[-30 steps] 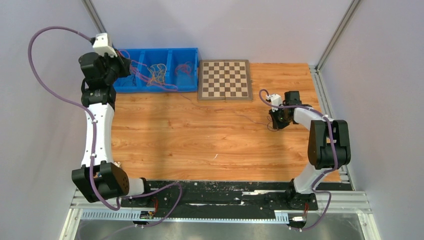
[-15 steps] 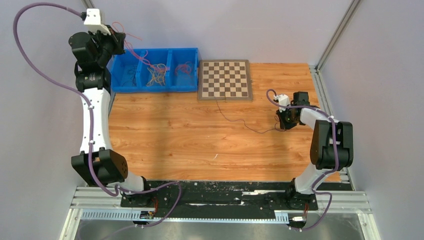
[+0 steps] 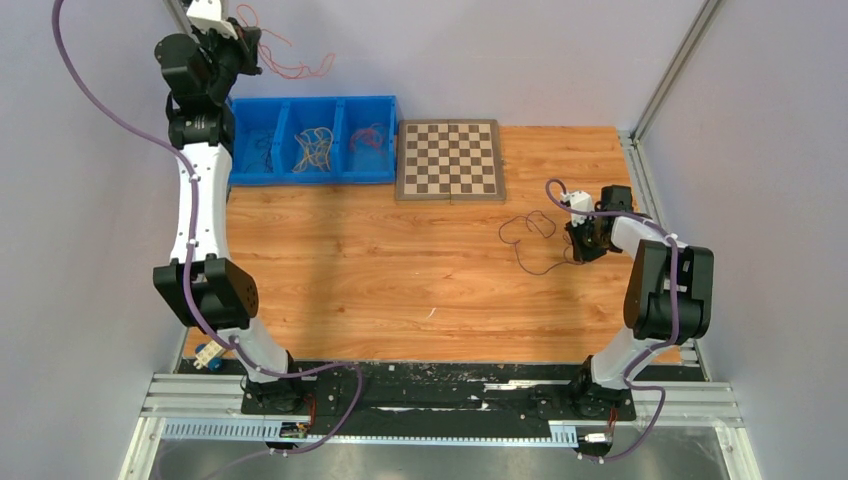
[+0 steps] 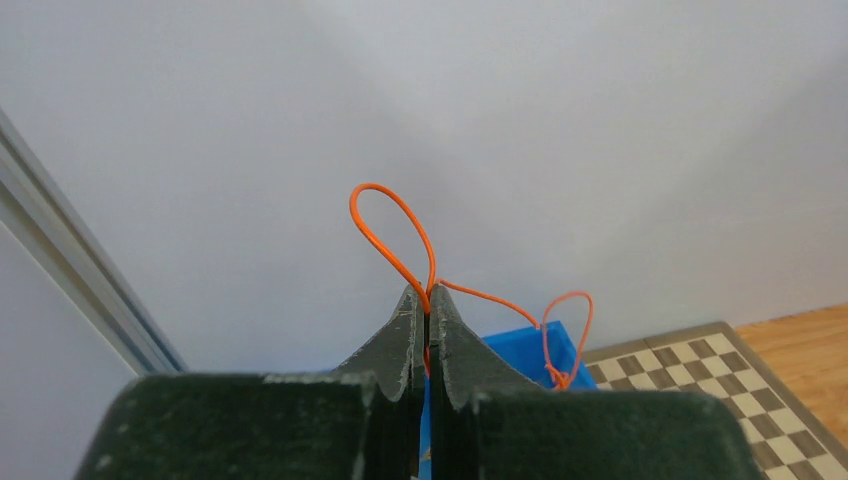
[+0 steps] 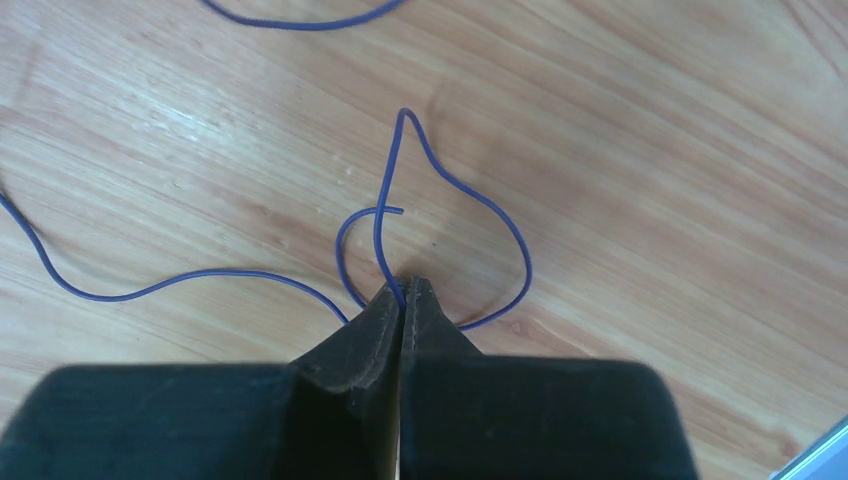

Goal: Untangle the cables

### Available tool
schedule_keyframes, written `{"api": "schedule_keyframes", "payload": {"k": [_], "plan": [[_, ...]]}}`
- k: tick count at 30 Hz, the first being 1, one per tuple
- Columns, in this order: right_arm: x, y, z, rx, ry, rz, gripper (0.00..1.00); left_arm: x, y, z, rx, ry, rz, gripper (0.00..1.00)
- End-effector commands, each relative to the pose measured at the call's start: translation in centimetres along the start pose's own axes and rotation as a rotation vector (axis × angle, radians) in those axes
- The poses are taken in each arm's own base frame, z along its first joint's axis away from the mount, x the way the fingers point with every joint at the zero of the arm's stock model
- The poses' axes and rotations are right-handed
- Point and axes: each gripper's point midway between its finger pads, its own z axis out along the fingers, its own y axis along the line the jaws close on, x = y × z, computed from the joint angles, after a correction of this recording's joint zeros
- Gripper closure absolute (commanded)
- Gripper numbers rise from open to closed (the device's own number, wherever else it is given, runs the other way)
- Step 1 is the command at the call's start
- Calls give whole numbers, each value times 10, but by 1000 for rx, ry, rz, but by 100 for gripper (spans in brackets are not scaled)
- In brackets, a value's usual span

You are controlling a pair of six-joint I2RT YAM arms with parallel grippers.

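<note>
My left gripper is raised high at the back left, above the blue bin, and is shut on a thin orange cable. That orange cable loops up from the pinched fingertips and trails off to the right. My right gripper sits low over the table at the right, shut on a dark purple cable. The purple cable curls in loose loops on the wood in front of the jaws. More tangled cables lie in the bin.
A blue three-compartment bin stands at the back left, with yellow, red and dark wire bundles inside. A chessboard lies beside it at the back centre. Grey walls close in on the left, back and right.
My left arm has swung up and back, lifting the orange cable out of the bin into the air. The purple cable, stretched towards the bin before, now lies curled near my right gripper.
</note>
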Motion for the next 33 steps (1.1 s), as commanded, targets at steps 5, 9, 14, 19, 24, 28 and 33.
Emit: {"api": "schedule_keyframes", "payload": {"k": [5,9,14,19,24,28,33], "plan": [[16,13,-5,-90,90,111,100,2,-32,30,77,-61,52,100],[2,22,-13,-139,62,167,100,35,-36,46,1,-57,135,100],[-15,35,-26,-193,25,190,100,83,-28,70,-129,-6,249,99],[-31,48,-40,-263,-10,189,100,133,-37,93,-94,52,204,96],[-34,53,-45,-285,-18,175,100,164,-59,105,22,108,136,76],[-42,56,-48,-307,-41,172,100,156,-72,106,95,124,110,37],[-68,68,-63,-390,-143,142,100,119,-90,88,184,94,95,24]]}}
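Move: The left hand, still holding the orange cable high, has the blue bin's right compartment about 12 cm ahead, 12 cm to its right and 46 cm below. The middle compartment lies some 10 cm ahead and 4 cm left of that hand, the chessboard 10 cm ahead and 34 cm right. The right hand pinches the blue cable's end near the table; the cable's loose coil lies roughly 6 cm ahead and 11 cm to its left. Left sweeps some 20 cm down, forward and right, releasing orange cable over bin; right lifts blue cable leftward. ##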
